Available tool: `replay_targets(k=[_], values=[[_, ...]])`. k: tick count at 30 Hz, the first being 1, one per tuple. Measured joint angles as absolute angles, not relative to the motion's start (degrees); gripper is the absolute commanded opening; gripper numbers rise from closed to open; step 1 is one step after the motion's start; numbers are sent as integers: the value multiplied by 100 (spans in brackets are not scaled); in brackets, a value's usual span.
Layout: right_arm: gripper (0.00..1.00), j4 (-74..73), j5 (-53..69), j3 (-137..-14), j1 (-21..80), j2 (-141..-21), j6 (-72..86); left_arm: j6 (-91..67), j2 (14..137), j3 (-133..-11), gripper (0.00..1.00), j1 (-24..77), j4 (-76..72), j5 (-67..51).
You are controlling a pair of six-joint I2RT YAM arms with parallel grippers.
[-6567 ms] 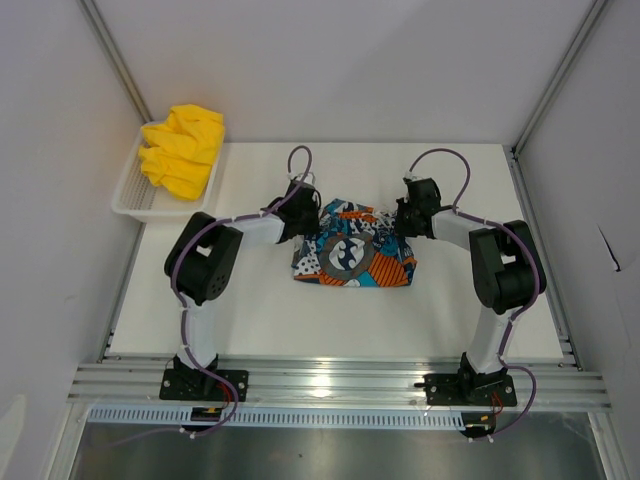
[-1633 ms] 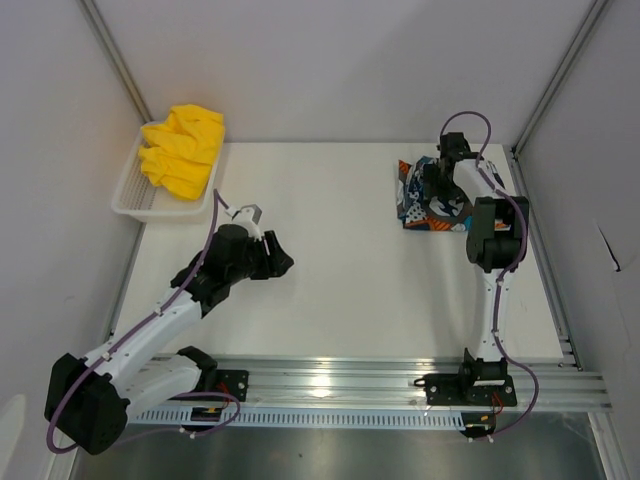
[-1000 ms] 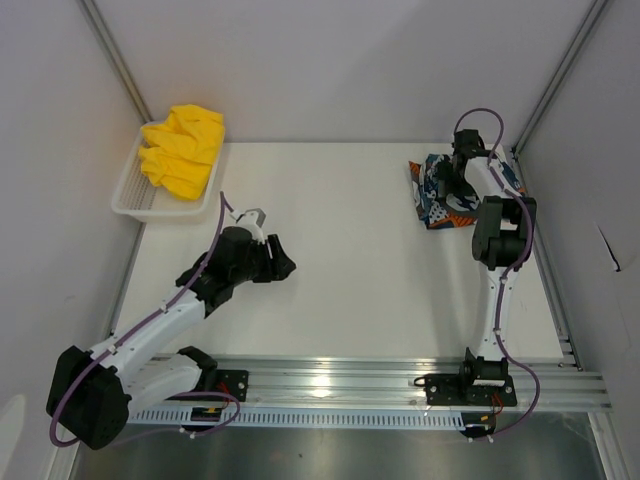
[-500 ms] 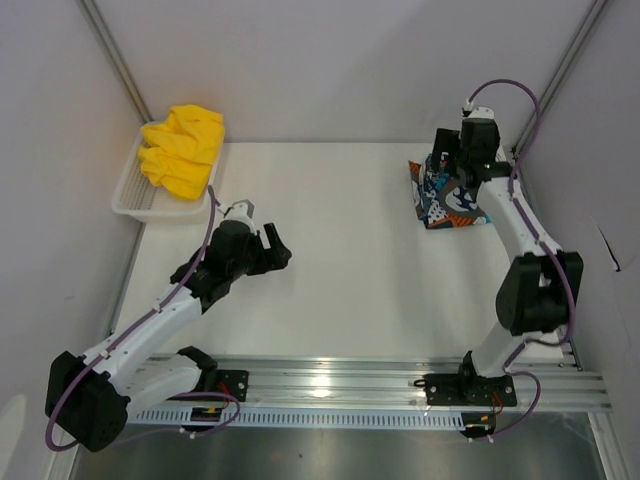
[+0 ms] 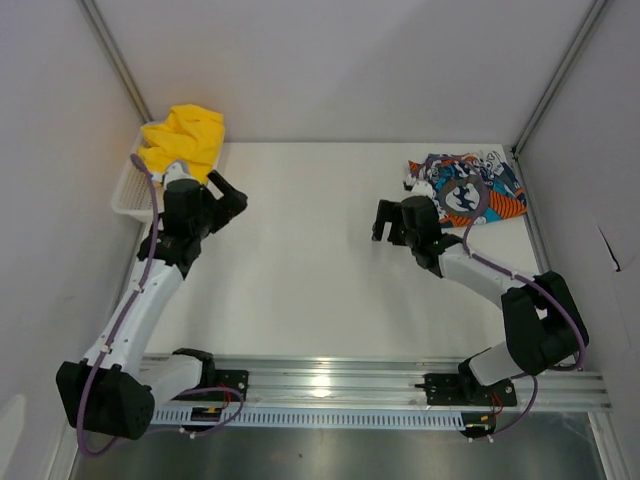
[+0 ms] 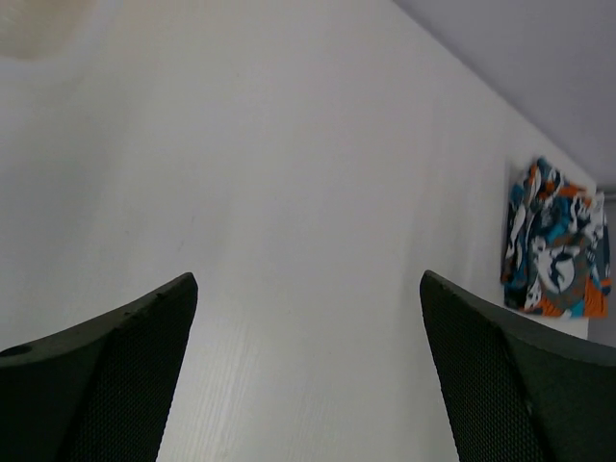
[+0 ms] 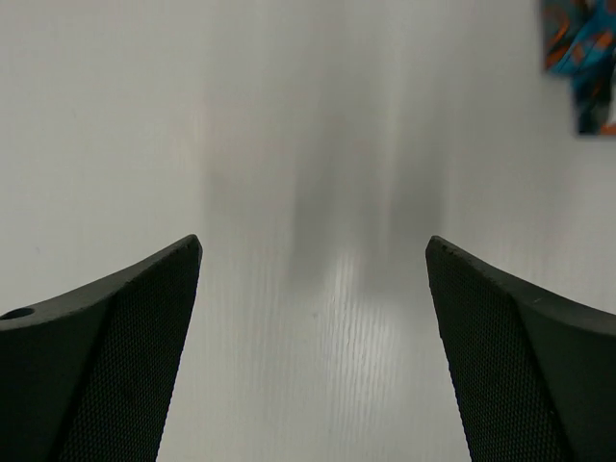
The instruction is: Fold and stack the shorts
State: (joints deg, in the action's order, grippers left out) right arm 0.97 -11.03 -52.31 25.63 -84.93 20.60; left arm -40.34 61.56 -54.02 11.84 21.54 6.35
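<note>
The yellow shorts (image 5: pixel 185 135) lie bunched in the white mesh basket (image 5: pixel 125 195) at the far left corner. Just to their right, my left gripper (image 5: pixel 230 192) hovers open over bare table, holding nothing. The printed shorts (image 5: pixel 465 190) lie folded at the far right corner of the table, and I see them again in the left wrist view (image 6: pixel 556 252) and the right wrist view (image 7: pixel 582 58). My right gripper (image 5: pixel 378 222) stands open to their left, apart from them. Both wrist views show wide jaws, left (image 6: pixel 308 279) and right (image 7: pixel 314 243), with only tabletop between them.
Grey walls with metal posts close in the table on three sides. An aluminium rail (image 5: pixel 330 378) runs along the near edge under both arm bases. The right arm's purple cable (image 5: pixel 466 195) loops over the printed shorts.
My left arm has swung up and left to the basket, its jaws opening wider. My right arm has drawn back from the printed shorts toward the table's middle, leaving them in the far right corner.
</note>
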Motion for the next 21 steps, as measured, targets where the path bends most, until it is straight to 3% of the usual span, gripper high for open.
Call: replay_targets(k=[11,21], values=[[100,1295,-1280,-3627,3907,-7714,2320,-5170,7596,-6512,99,-1070,1896,587],[99,2182,-2058,-3186,4198,-7516,2176,-6326,9463,-7223,99,-1328,1343,834]])
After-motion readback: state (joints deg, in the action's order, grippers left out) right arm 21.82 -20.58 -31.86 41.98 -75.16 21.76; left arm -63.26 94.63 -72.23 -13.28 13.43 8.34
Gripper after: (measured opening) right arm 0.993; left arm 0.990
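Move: The yellow shorts lie heaped in the white bin, some 22 cm ahead of the left hand, about 20 cm to its left and roughly 13 cm lower. The middle of that bin is about 17 cm ahead of the left hand, 24 cm left and 17 cm down. From the right hand the yellow shorts are about 17 cm ahead, some 63 cm to the left and 4 cm below. Towards the yellow shorts in the bin the empty left hand swings left about 18 cm and forward 13 cm, rising slightly before dipping to end 5 cm lower, turning some 40 degrees counter-clockwise, its left side tilting down, fingers kept wide open. The right hand, still open and empty, sinks and draws back about 8 cm and left 5 cm, away from the folded shorts, then comes most of the way up again. ##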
